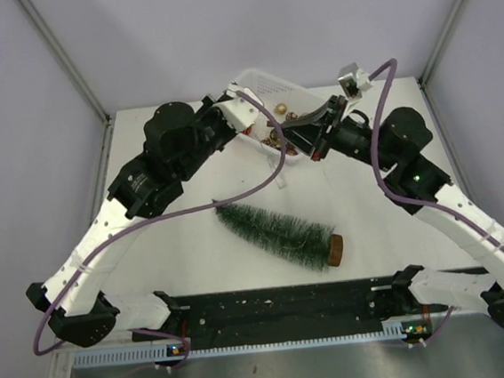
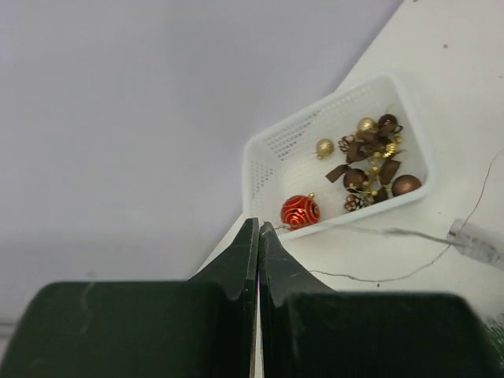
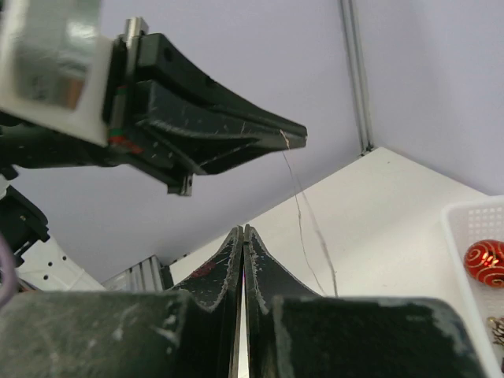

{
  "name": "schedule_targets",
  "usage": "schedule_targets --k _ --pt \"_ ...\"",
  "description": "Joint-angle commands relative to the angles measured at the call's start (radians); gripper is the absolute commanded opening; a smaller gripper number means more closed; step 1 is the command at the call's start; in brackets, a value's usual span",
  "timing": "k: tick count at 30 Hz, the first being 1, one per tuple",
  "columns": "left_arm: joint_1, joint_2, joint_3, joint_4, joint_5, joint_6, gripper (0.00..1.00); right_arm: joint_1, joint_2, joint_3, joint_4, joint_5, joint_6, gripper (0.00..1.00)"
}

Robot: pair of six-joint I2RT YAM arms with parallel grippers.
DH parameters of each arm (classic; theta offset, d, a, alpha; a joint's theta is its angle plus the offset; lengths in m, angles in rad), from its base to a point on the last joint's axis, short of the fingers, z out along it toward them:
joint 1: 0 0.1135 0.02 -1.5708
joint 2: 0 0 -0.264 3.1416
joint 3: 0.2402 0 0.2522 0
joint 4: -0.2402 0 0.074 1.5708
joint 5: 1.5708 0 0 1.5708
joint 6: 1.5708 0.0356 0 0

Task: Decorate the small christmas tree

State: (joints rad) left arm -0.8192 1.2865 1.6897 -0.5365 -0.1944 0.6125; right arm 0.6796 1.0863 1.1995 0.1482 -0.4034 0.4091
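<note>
The small christmas tree (image 1: pixel 278 231) lies on its side mid-table, its tip to the left and its brown disc base (image 1: pixel 335 249) to the right. My left gripper (image 1: pixel 262 124) (image 2: pixel 259 224) hangs raised by the basket's near corner, shut on a thin wire (image 3: pixel 299 197) that drops from its tip (image 3: pixel 293 134) to the table. In the left wrist view the wire (image 2: pixel 354 228) runs right to a clear plastic piece (image 2: pixel 476 242). My right gripper (image 1: pixel 293 136) (image 3: pixel 242 230) is shut just right of the left one, and nothing shows between its fingers.
A white mesh basket (image 1: pixel 268 80) (image 2: pixel 260 153) (image 3: pixel 472 209) stands at the back centre. It holds a red bauble (image 2: pixel 300 211) (image 3: pixel 484 262), gold and brown baubles, pine cones and bows. Grey walls close the back and both sides.
</note>
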Motion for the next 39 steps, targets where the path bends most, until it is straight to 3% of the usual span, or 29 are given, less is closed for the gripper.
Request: schedule_targets --k 1,6,10,13,15,22,30,39 --pt "0.098 -0.007 0.014 0.207 -0.071 -0.078 0.0 -0.049 -0.1 0.069 -0.07 0.017 -0.029 0.0" --pt "0.23 0.085 0.154 0.175 0.042 -0.198 0.0 -0.095 -0.144 0.068 -0.122 0.015 -0.027 0.0" --pt "0.238 0.126 0.264 0.04 0.295 -0.2 0.0 -0.098 -0.108 0.067 -0.119 -0.005 -0.03 0.02" --pt "0.236 0.149 0.324 -0.051 0.409 -0.211 0.0 -0.098 -0.057 0.051 -0.043 -0.025 0.011 0.42" --pt "0.238 0.16 0.344 -0.078 0.417 -0.217 0.0 -0.098 -0.022 0.041 0.014 -0.043 0.023 0.54" --pt "0.236 0.154 0.311 -0.102 0.417 -0.207 0.0 -0.092 0.083 0.063 0.151 -0.164 0.146 0.54" --pt "0.215 0.142 0.314 -0.112 0.411 -0.154 0.0 -0.061 0.024 -0.043 0.131 -0.115 0.143 0.6" --pt "0.172 0.109 0.303 -0.114 0.339 -0.115 0.0 -0.006 -0.031 -0.127 0.132 -0.14 0.186 0.6"
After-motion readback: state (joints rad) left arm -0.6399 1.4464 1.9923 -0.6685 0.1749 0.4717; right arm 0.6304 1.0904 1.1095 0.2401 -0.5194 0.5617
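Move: The left fingers pinch the thin wire string; its hanging clear pack is roughly 8 cm back, 6 cm right and 15 cm below them. From the shut right hand the pack is about 1 cm back, level sideways and 15 cm down; the basket is some 25 cm ahead, the tree 5 cm back, both in line sideways and about 42 cm below. Right moves 6 cm right and up, opens, returns lower; left, still pinching wire, swings forward-left and mostly back. ##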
